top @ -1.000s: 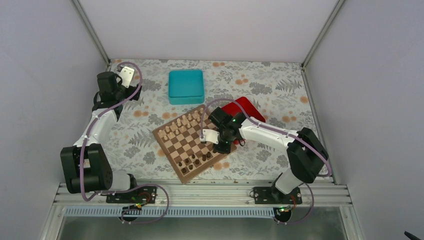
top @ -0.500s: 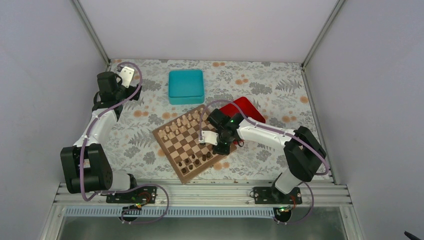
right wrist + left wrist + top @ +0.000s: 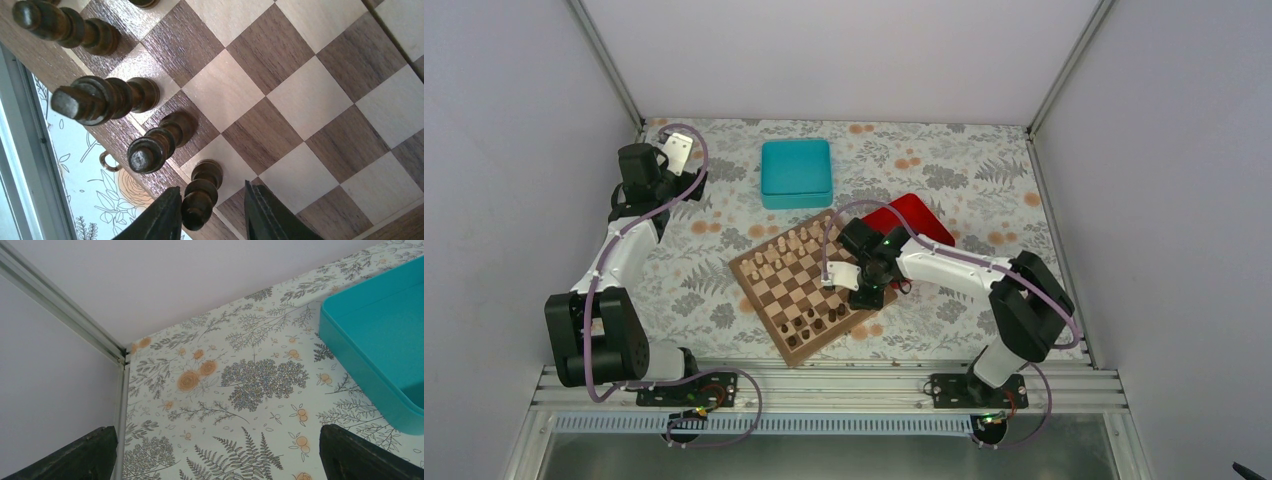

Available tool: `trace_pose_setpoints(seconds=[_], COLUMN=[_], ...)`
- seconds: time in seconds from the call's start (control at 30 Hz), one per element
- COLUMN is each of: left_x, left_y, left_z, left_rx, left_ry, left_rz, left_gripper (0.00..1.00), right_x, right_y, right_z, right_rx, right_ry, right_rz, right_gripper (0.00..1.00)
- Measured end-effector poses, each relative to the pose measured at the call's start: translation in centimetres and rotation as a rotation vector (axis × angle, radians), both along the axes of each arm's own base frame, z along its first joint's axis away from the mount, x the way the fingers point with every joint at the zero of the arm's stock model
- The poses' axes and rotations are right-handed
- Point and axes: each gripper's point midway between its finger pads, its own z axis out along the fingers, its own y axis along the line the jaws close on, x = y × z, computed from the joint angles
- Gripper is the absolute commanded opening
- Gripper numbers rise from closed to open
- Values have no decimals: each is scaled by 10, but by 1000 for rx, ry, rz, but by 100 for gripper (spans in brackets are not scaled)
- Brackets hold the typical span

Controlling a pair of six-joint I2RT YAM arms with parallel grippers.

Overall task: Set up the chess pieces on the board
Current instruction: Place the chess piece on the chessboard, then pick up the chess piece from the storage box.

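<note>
The board (image 3: 796, 288) lies tilted at the table's middle. Pale pieces stand along its far edge, and several dark chess pieces (image 3: 814, 322) stand along its near edge. My right gripper (image 3: 864, 298) hangs low over the board's near right corner. In the right wrist view its jaws (image 3: 212, 215) stand apart around an upright dark piece (image 3: 202, 192) on a light square by the border. The piece is against the left finger (image 3: 165, 217), with a gap to the right finger. Three more dark pieces (image 3: 155, 145) stand beside it. My left gripper (image 3: 679, 150) is wide open and empty at the far left.
A teal box (image 3: 796, 172) sits behind the board and shows at the right of the left wrist view (image 3: 380, 340). A red tray (image 3: 914, 222) lies behind my right arm. The enclosure's walls and metal posts bound the floral table cover.
My right gripper has opened slightly over the board's near right corner. The left arm has not moved.
</note>
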Motion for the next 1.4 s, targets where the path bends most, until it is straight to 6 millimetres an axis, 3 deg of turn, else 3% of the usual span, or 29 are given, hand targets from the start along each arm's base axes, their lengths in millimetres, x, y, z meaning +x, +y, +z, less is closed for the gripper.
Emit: trace_pose_setpoints(seconds=[0.17,0.3,0.47,0.6,0.77,0.9,1.0,1.27,1.4], left_x=[0,0,0,0,0,0,0,0,0], left_y=[0,0,0,0,0,0,0,0,0], left_z=[0,0,0,0,0,0,0,0,0], left_rx=[0,0,0,0,0,0,0,0,0], left_ry=[0,0,0,0,0,0,0,0,0], left_rz=[0,0,0,0,0,0,0,0,0], left_gripper=[100,100,100,100,100,100,100,100,100], right_x=[2,15,56,97,134,148,149,127,123], right_y=[-1,-2,-13,-49,-103,-133,-141,-149,-151], right_z=[9,37,87,105,100,89,79,33,24], right_rx=[13,51,129,131,81,31,4,-89,-112], right_ry=[-23,-88,-217,-290,-306,-293,-273,-140,-115], right_rz=[-7,-34,-135,-272,-427,-492,-501,-481,-481], right_gripper=[41,44,47,49,50,51,54,56,56])
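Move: Inside the red tray, the bulky dark chess piece (seemingly the knight) stands some 11 cm ahead and 15 cm right of the right hand, about 3 cm lower. A pawn is about 9 cm ahead and 13 cm right of that hand; two more pawns are roughly 11 cm ahead, 7 cm right. The piece just placed is directly beneath its fingertips, the board's corner piece 4 cm ahead, 5 cm right. From the left hand the bulky piece lies roughly 50 cm right, 15 cm back, 18 cm down. Rising clear of the just-placed piece with fingers already parted, the right hand then sweeps forward and right, about 15 cm each way, passing over the board's edge towards the bulky piece in the red tray while the wrist turns roughly 30 degrees clockwise. Some 10 cm up it tops out, then sinks about 8 cm and eases slightly back, fingers spreading further, still above the tray's pieces. ##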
